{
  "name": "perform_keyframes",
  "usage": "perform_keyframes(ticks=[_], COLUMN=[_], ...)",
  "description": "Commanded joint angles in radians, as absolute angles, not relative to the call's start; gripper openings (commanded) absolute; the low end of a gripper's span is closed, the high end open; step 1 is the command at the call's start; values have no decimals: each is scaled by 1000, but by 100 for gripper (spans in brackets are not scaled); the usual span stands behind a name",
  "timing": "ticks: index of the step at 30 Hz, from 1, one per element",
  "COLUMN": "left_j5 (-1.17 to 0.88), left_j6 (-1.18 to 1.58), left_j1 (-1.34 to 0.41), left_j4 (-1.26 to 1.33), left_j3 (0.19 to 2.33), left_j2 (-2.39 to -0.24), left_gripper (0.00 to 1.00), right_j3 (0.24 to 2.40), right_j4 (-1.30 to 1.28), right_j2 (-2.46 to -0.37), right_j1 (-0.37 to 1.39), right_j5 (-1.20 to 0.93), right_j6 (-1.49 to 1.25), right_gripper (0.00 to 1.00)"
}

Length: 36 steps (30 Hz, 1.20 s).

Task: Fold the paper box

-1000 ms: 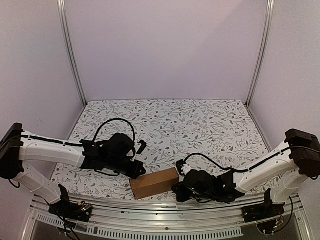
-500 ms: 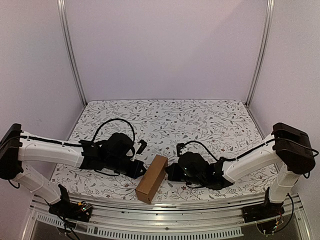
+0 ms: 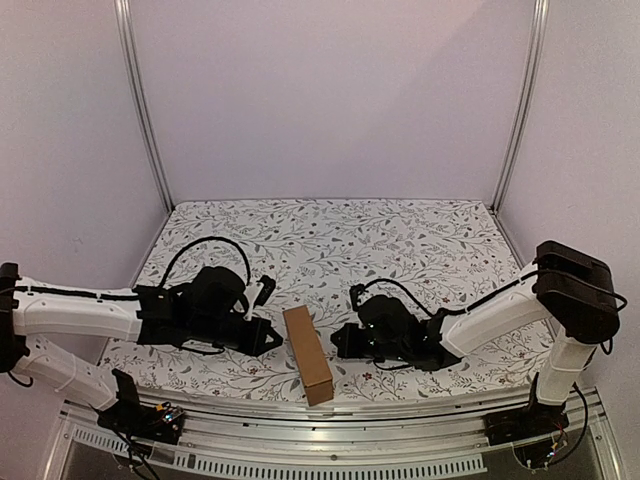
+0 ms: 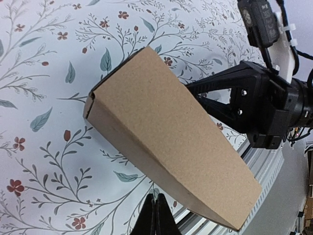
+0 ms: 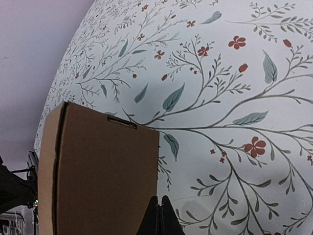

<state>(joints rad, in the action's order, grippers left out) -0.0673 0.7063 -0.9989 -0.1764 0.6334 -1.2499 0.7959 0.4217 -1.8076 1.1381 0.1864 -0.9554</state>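
The paper box [image 3: 307,353] is a closed, elongated brown cardboard box lying on the floral mat, its long axis running from the middle toward the near edge. It fills the left wrist view [image 4: 171,137] and the lower left of the right wrist view [image 5: 98,176]. My left gripper [image 3: 274,336] sits just left of the box, shut and empty, its tips [image 4: 155,215] just short of the box's side. My right gripper [image 3: 338,342] lies just right of the box, also shut with nothing in it, its tips [image 5: 159,215] by the box's right edge.
The floral mat [image 3: 400,250] covers the table. A metal rail [image 3: 320,420] runs along the near edge, close to the box's near end. Upright frame posts [image 3: 140,100] stand at the back corners against the plain walls.
The box has turned from lying crosswise to pointing toward the near edge. The right gripper swept leftward and farther in; the left gripper drew back to the left.
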Motion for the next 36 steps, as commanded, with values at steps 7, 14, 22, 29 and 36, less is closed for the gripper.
perform_keyframes(ticks=[7, 14, 22, 29, 36], left_j5=[-139, -173, -198, -200, -177], left_j6=[752, 764, 764, 764, 766], left_j1=[-1001, -1013, -1035, -1065, -1072], left_j4=[-129, -36, 57, 78, 63], left_j3=[612, 634, 704, 757, 762], left_j2=[-1307, -1378, -1462, -1505, -1516], left_gripper=[0, 0, 0, 0, 0], right_j3=[709, 727, 715, 710, 664], right_j4=[382, 402, 506, 573, 581], right_j2=[-1770, -1833, -1878, -1919, -1921], right_j1=[1133, 1133, 1133, 1133, 1114], right_j5=[-37, -130, -181, -160, -69], right_j6=[-874, -882, -926, -966, -979], right_gripper=[0, 0, 0, 0, 0])
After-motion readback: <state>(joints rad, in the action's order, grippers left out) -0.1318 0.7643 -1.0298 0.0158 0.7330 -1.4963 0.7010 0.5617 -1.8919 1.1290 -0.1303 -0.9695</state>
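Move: The paper box lies between the closed grippers, its long side running from far left to near right. Its middle is about 5 cm to the left hand's right, 1 cm back and 5 cm lower. From the right hand it is about 5 cm left, 2 cm back and 2 cm lower. From the left hand, the box's far end is about 7 cm ahead and 3 cm right, its near end 9 cm back and 8 cm right. The left hand's shut fingertips come against the box's left face and push it rightward, travelling about 6 cm to the right after a small dip. The right hand, also shut, drops about 4 cm, swinging a little right, then draws back some 6 cm beside the box, edges in left and turns about 15 degrees counter-clockwise. It ends low and close against the box's right side. ##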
